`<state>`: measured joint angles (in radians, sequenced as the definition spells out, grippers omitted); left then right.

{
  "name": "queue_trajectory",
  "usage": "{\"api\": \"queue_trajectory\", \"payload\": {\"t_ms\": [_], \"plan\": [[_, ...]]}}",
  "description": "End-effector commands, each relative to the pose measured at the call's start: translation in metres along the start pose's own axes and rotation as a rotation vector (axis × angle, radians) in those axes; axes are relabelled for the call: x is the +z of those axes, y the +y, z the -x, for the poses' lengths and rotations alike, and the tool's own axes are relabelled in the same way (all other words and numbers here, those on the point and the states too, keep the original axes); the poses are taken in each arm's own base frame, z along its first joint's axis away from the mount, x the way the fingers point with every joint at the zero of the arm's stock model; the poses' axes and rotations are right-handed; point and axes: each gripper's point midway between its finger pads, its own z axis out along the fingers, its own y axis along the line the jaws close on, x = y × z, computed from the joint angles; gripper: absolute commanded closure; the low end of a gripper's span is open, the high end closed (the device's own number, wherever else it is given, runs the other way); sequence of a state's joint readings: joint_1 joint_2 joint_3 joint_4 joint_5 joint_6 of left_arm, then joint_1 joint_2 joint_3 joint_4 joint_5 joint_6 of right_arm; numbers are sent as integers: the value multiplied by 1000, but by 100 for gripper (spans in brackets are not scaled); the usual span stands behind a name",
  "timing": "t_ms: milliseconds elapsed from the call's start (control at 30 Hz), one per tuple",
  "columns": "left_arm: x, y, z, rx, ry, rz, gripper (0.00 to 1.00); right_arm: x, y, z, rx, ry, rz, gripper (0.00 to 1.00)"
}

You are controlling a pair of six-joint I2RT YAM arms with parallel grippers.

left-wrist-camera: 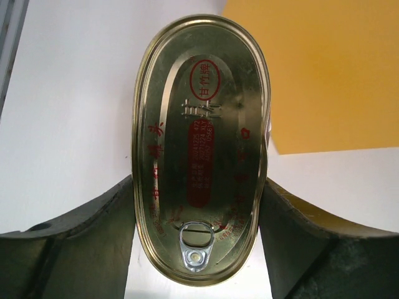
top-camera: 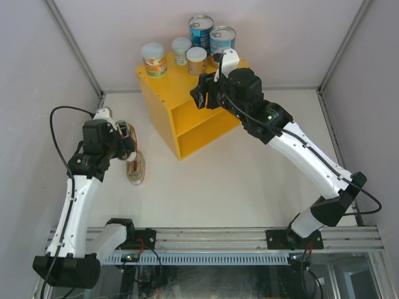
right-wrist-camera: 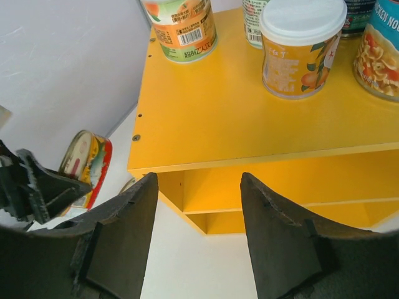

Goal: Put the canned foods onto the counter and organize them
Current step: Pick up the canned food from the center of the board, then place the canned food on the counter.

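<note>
The yellow counter [top-camera: 163, 93] stands at the back centre. On its top are three pale-lidded cans [top-camera: 154, 59] [top-camera: 181, 50] [top-camera: 196, 60] and two tall blue-labelled cans [top-camera: 201, 31] [top-camera: 222, 40]. My left gripper [top-camera: 126, 142] is shut on a flat oval tin [left-wrist-camera: 199, 156], its gold lid and pull tab facing the camera, left of the counter [left-wrist-camera: 324, 75]. That tin shows red-yellow in the right wrist view [right-wrist-camera: 87, 163]. A second oval tin [top-camera: 136, 168] lies on the table below it. My right gripper [right-wrist-camera: 199, 180] is open and empty over the counter's front edge [right-wrist-camera: 237, 112].
Grey walls with slanted metal posts close in the back and both sides. The counter has an open front with one inner shelf [top-camera: 196, 128]. A metal rail [top-camera: 218, 240] runs along the near edge. White table [top-camera: 237, 180] lies in front of the counter.
</note>
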<state>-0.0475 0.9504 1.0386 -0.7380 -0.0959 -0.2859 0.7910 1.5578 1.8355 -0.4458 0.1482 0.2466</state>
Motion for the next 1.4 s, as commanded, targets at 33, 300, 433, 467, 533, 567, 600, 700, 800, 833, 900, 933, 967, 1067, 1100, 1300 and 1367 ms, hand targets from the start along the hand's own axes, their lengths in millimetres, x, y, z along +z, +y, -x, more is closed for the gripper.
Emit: {"api": "queue_trajectory", "payload": {"t_ms": [33,300,433,467,533,567,600,700,800,833,900,933,967,1067,1100,1300,1367], "plan": [[-61,-48,78,-2,-261,-217,100,-20,12,18,42,-51,53,44],[-114,-98,115,116,-342,-410,100,-32,37,18,172,-36,167,42],[-131,-120,124,168,-354,-491,100,-38,59,17,229,-15,239,38],[-135,-125,125,186,-356,-508,100,-38,65,16,241,-9,257,37],[-141,-133,127,216,-352,-531,100,-41,75,18,265,-4,286,35],[-143,-137,127,225,-347,-544,100,-42,80,18,277,-2,302,34],[-145,-140,129,234,-349,-553,100,-43,85,19,294,1,317,32],[-151,-149,131,253,-354,-583,100,-45,95,19,326,15,345,30],[-158,-158,132,280,-355,-610,100,-46,99,19,353,20,361,26],[-160,-160,133,286,-356,-617,100,-46,100,20,361,20,364,26],[-164,-165,134,298,-359,-638,100,-47,102,21,377,20,373,24],[-166,-167,134,302,-360,-647,100,-46,103,21,385,22,378,23],[-168,-168,134,306,-362,-653,100,-46,104,21,393,24,381,23],[-173,-174,133,321,-358,-675,100,-45,105,22,409,23,384,22],[-174,-175,133,325,-357,-680,100,-44,105,22,413,24,384,22],[-178,-179,130,351,-353,-703,100,-44,107,23,437,24,389,21],[-183,-185,125,368,-345,-730,100,-44,109,24,448,23,397,21]]}}
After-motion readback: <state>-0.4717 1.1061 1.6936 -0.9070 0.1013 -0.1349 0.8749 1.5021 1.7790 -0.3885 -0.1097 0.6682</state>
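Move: About 27 cm to the right, 6 cm ahead and 19 cm above the left hand, which already holds the flat can, is the empty right gripper. The yellow shelf's near top corner is roughly 19 cm right, 3 cm ahead and 9 cm up; the second flat can lies some 20 cm below, 3 cm nearer and 2 cm right. From the right hand, the held can is about 27 cm left, 6 cm back and 19 cm down. Lifting the already gripped flat can about 19 cm and carrying it some 15 cm right towards the right gripper, the left hand keeps its hold while its wrist swings clockwise and tips upward. The right hand draws back 8 cm and left 5 cm to meet the can, rolling its left side up, turning counter-clockwise and spreading its fingers wider; no touch on the can can be seen yet. ##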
